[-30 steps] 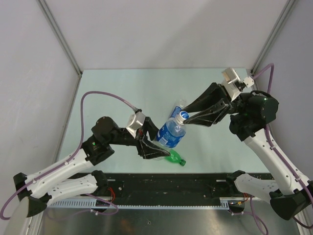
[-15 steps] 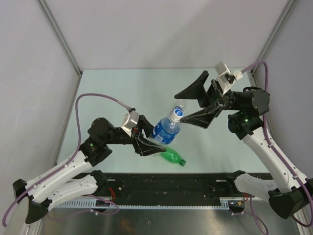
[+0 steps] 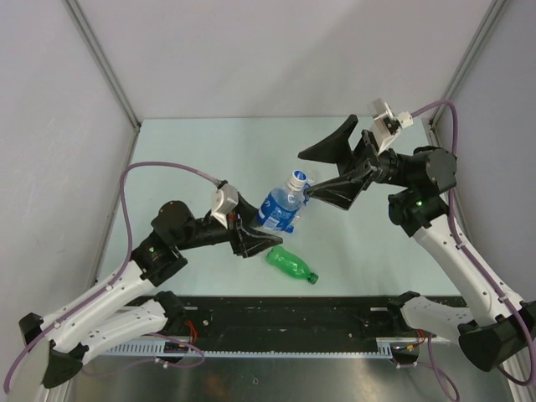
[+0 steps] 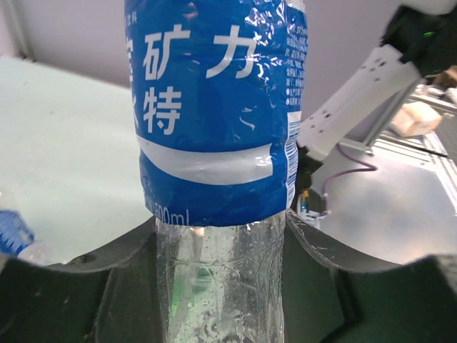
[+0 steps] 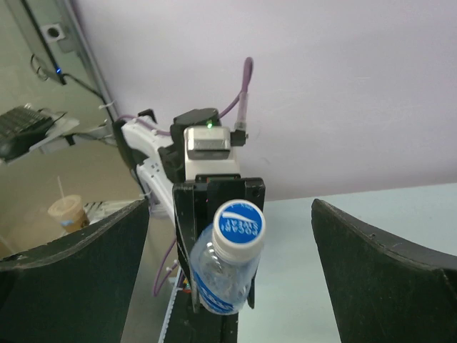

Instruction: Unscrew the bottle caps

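My left gripper (image 3: 256, 231) is shut on the lower body of a clear bottle with a blue label (image 3: 274, 211) and holds it tilted above the table. Its cap (image 3: 296, 178), white with a blue top, is on. In the left wrist view the bottle (image 4: 214, 128) fills the gap between my fingers (image 4: 86, 300). My right gripper (image 3: 303, 174) is open wide, with the cap just off its fingertips; in the right wrist view the cap (image 5: 239, 223) is centred between the fingers (image 5: 385, 271). The green bottle (image 3: 289, 263) lies on the table with its green cap (image 3: 313, 278) on. The third bottle is mostly hidden.
A blue piece (image 4: 11, 232) shows at the left edge of the left wrist view; I cannot tell what it is. The enclosure walls (image 3: 100, 100) close the table (image 3: 201, 151) on three sides. A black rail (image 3: 285, 314) runs along the near edge.
My right gripper opened from around the cap and drew back slightly. My left gripper carried the bottle left and away from the green bottle, turning it more upright.
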Controlling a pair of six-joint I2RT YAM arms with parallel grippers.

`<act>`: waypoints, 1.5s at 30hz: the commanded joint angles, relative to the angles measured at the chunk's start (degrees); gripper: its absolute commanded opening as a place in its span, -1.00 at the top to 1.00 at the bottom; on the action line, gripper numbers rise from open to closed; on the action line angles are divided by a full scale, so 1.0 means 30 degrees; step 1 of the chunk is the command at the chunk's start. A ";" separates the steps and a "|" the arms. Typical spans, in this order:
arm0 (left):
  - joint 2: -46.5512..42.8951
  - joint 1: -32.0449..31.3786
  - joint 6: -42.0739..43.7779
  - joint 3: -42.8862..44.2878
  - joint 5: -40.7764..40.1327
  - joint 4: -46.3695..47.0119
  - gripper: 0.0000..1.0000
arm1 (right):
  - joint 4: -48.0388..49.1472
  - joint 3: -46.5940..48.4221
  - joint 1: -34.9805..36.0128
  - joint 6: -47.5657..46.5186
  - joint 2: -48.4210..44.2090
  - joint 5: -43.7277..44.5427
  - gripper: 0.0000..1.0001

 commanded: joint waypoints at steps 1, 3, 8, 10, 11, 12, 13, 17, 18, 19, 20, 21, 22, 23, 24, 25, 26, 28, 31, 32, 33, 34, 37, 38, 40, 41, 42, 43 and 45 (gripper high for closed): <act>-0.0017 0.0105 0.1423 0.1085 -0.3142 -0.2053 1.00 | -0.0998 0.0064 -0.0212 -0.0357 0.0057 0.2469 -0.99; -0.0148 0.0082 0.1546 0.1036 -0.4196 -0.2334 1.00 | -0.1658 0.0064 -0.0250 -0.0364 0.0143 0.3493 -0.98; -0.0218 -0.0089 0.1865 0.1132 -0.7091 -0.3568 1.00 | -0.2887 0.0155 -0.0291 0.0021 0.0641 0.5320 -0.98; -0.0169 -0.0355 0.2030 0.1253 -0.8545 -0.4207 1.00 | -0.3639 0.0350 -0.0256 0.0081 0.0985 0.5926 -0.99; -0.0161 -0.0521 0.2116 0.1292 -0.9246 -0.4431 1.00 | -0.4047 0.0485 -0.0215 0.0062 0.1179 0.6194 -0.99; -0.0142 -0.0677 0.2174 0.1327 -1.0066 -0.4675 1.00 | -0.4544 0.0626 -0.0151 -0.0006 0.1364 0.6503 -0.99; -0.0133 -0.0858 0.2232 0.1358 -1.0739 -0.4899 1.00 | -0.5042 0.0813 -0.0046 -0.0143 0.1574 0.6833 -0.99; 0.0017 -0.1544 0.2334 0.1515 -1.4194 -0.5661 1.00 | -0.7290 0.1725 0.0763 -0.1100 0.2340 0.8522 -0.99; 0.0108 -0.1643 0.2342 0.1599 -1.4796 -0.5890 1.00 | -0.7894 0.2007 0.1070 -0.1510 0.2531 0.9015 -0.99; 0.0241 -0.1736 0.2360 0.1700 -1.5243 -0.6107 1.00 | -0.8563 0.2295 0.1385 -0.1876 0.2714 0.9496 -0.99; 0.0367 -0.1812 0.2398 0.1809 -1.5613 -0.6304 1.00 | -0.9043 0.2541 0.1645 -0.2176 0.2922 0.9897 -0.99; 0.0503 -0.1894 0.2418 0.1922 -1.6032 -0.6534 1.00 | -0.9386 0.2723 0.1848 -0.2341 0.3100 1.0200 -0.98; 0.0629 -0.1994 0.2442 0.2008 -1.6506 -0.6737 1.00 | -0.9572 0.2829 0.1964 -0.2379 0.3277 1.0440 -0.98; 0.0766 -0.2117 0.2542 0.2080 -1.6889 -0.6897 1.00 | -0.9636 0.2896 0.2037 -0.2325 0.3512 1.0560 -0.96; 0.0878 -0.2252 0.2621 0.2175 -1.7227 -0.7065 1.00 | -0.9639 0.2930 0.2073 -0.2240 0.3732 1.0620 -0.94; 0.1022 -0.2378 0.2705 0.2266 -1.7513 -0.7222 1.00 | -0.9596 0.2947 0.2092 -0.2109 0.3915 1.0664 -0.93; 0.1152 -0.2470 0.2791 0.2326 -1.7715 -0.7374 1.00 | -0.9531 0.2984 0.2101 -0.1956 0.4109 1.0701 -0.91; 0.1419 -0.2591 0.2891 0.2437 -1.7976 -0.7605 1.00 | -0.9365 0.3020 0.2122 -0.1592 0.4489 1.0663 -0.88; 0.1681 -0.2698 0.2959 0.2470 -1.8162 -0.7759 1.00 | -0.9387 0.3150 0.2111 -0.1223 0.5059 1.0839 -0.86; 0.1731 -0.2733 0.3005 0.2487 -1.8200 -0.7789 1.00 | -0.9499 0.3218 0.2125 -0.1161 0.5238 1.0964 -0.85; 0.1785 -0.2779 0.3043 0.2510 -1.8264 -0.7789 1.00 | -0.9614 0.3252 0.2132 -0.1101 0.5400 1.1071 -0.85; 0.1842 -0.2817 0.3106 0.2551 -1.8324 -0.7804 1.00 | -0.9701 0.3269 0.2136 -0.1042 0.5569 1.1153 -0.84; 0.2052 -0.2990 0.3319 0.2656 -1.8414 -0.7879 1.00 | -0.9773 0.3313 0.2113 -0.0785 0.6029 1.1105 -0.81; 0.2122 -0.3025 0.3376 0.2697 -1.8429 -0.7907 1.00 | -0.9693 0.3314 0.2111 -0.0649 0.6147 1.0936 -0.75; 0.2269 -0.3110 0.3419 0.2786 -1.8455 -0.7965 1.00 | -0.9405 0.3293 0.2110 -0.0350 0.6405 1.0517 -0.61; 0.2333 -0.3144 0.3426 0.2821 -1.8464 -0.8009 1.00 | -0.9259 0.3304 0.2095 -0.0197 0.6526 1.0276 -0.51; 0.2365 -0.3175 0.3429 0.2838 -1.8469 -0.8017 1.00 | -0.9143 0.3310 0.2088 -0.0048 0.6601 1.0068 -0.39; 0.2395 -0.3206 0.3431 0.2847 -1.8500 -0.8035 1.00 | -0.9026 0.3298 0.2070 0.0085 0.6653 0.9875 -0.28; 0.2418 -0.3251 0.3432 0.2831 -1.8502 -0.8048 1.00 | -0.8865 0.3289 0.2005 0.0303 0.6714 0.9556 -0.08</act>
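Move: Just beyond the right hand's open fingertips is the cap of the held bottle, about 4 cm to the left, 1 cm back and level in height. The green bottle lies on the table some 5 cm ahead, 3 cm left and 43 cm below that hand; the lying water bottle is about 30 cm ahead, 1 cm right and equally low. From the left hand, still gripping the bottle's lower part, the cap is about 5 cm forward, 7 cm right and 12 cm up. Swinging the gripped bottle forward, down and somewhat left, the left hand travels about 14 cm, turning some 45 degrees counter-clockwise and raising its left side. The right hand keeps with the cap, going about 15 cm forward and nearly as far down, drifting left, tipping downward and turning clockwise; its wide-open fingers begin closing around the cap late on, still well short of shut. ##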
